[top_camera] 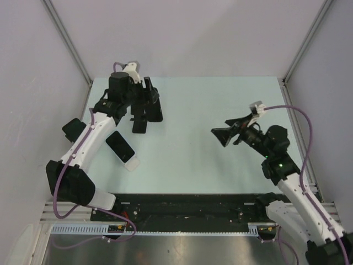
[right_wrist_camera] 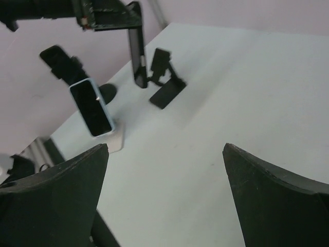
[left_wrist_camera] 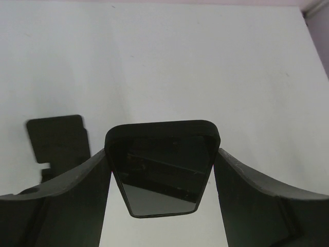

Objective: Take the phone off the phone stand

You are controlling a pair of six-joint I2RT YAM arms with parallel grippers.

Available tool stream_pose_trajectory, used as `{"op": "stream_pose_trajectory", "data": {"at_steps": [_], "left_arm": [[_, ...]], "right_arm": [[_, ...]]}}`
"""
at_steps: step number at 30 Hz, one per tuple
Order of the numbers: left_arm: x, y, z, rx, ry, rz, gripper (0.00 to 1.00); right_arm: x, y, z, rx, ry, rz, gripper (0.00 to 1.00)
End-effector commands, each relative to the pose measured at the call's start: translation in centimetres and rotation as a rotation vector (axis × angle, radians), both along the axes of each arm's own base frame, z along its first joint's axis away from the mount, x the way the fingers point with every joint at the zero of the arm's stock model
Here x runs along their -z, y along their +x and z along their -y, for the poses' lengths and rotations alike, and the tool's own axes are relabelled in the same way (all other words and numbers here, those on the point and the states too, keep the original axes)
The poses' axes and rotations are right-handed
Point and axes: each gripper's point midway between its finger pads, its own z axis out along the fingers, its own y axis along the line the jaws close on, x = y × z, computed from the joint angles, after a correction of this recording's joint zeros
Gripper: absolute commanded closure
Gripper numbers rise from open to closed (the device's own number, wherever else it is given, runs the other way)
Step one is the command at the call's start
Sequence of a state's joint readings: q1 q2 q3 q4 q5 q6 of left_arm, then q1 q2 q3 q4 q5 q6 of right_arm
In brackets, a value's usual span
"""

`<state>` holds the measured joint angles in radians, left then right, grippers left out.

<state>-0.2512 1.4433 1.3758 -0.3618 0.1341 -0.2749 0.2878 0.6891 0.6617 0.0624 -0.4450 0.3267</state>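
Note:
A black phone (left_wrist_camera: 160, 175) with a dark screen hangs between the fingers of my left gripper (left_wrist_camera: 162, 150), which is shut on its upper sides. In the top view this phone (top_camera: 140, 125) is at the back left, just right of the black phone stand (top_camera: 155, 114). From the right wrist view the phone (right_wrist_camera: 136, 54) hangs upright beside the black stand (right_wrist_camera: 165, 86), apart from it. The stand's back plate (left_wrist_camera: 56, 136) shows on the table to the left of the held phone. My right gripper (top_camera: 219, 136) hovers open over the table's right half with nothing between its fingers (right_wrist_camera: 77, 185).
A second phone in a pale case (top_camera: 120, 147) leans on a white stand (right_wrist_camera: 116, 140) near the left arm's forearm. Pale walls and metal frame posts close in the table (top_camera: 220, 165) on the left, back and right.

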Motion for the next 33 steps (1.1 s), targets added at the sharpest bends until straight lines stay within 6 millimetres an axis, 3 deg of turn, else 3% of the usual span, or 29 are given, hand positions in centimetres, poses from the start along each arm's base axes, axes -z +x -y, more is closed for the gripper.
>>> {"op": "stream_pose_trajectory", "data": {"at_steps": [1,4,5,6,8,9,19,28,33], "left_arm": [[-3.6,-3.0,4.9,0.107,-0.131,0.062,1.00],[-3.3,-4.0,7.0,0.137,-0.185,0.030,1.00],[-3.2,-4.3,7.5,0.148,-0.203,0.018,1.00],[-3.4,-4.6,8.1,0.156,-0.234,0.009,1.00],[-3.4,-5.3,9.1,0.175,-0.268,-0.005,1.00],[-3.6,-5.4,9.5,0.180,-0.278,0.002,1.00],[-5.0,-7.6,11.0,0.213,-0.393,0.003,1.00],[-5.8,-9.0,11.3,0.216,-0.466,0.005,1.00],[-5.8,-9.3,11.1,0.203,-0.480,0.012,1.00]], "right_arm": [[-1.0,-0.2,-5.7,-0.109,0.054,0.054,0.00],[0.9,1.1,-8.6,-0.107,0.040,0.070,0.00],[0.1,0.6,-10.1,-0.145,0.069,0.107,0.00],[1.8,1.4,-11.2,-0.152,0.050,0.077,0.00],[1.5,0.9,-13.1,-0.184,0.073,0.116,0.00],[2.6,1.5,-13.8,-0.167,0.052,0.108,0.00],[5.0,3.0,-16.5,-0.133,0.074,0.114,0.03],[5.1,3.1,-17.4,-0.131,0.101,0.131,0.43],[4.9,3.1,-17.3,-0.123,0.110,0.125,0.81]]}}
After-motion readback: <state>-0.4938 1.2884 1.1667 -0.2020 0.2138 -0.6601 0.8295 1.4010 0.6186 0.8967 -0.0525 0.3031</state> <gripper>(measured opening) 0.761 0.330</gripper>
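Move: The left hand, already holding the black phone by its upper end, has the phone's middle about 5 cm below it and 1 cm back; the open right gripper it works towards is some 34 cm to its right, 16 cm back and 2 cm higher. The emptied stand is 7 cm ahead, 6 cm left and 20 cm below it; the white-edged phone is 12 cm back, 15 cm left, equally low. From the right hand, the black phone's middle lies 14 cm ahead, 33 cm left, 5 cm below. Both hands meet for a handover: the left keeps its grip on the phone's upper end and carries it right about 11 cm and back some 8 cm, quickly at first and then easing, while rolling about 20 degrees so its left side sinks. The right hand sweeps left some 17 cm and down about 8 cm to the phone's hanging lower end, turning slightly counter-clockwise, then nearly stops there and draws its wide-open fingers in to about a third open, one on each side of that end, though whether they already touch can't be seen. ##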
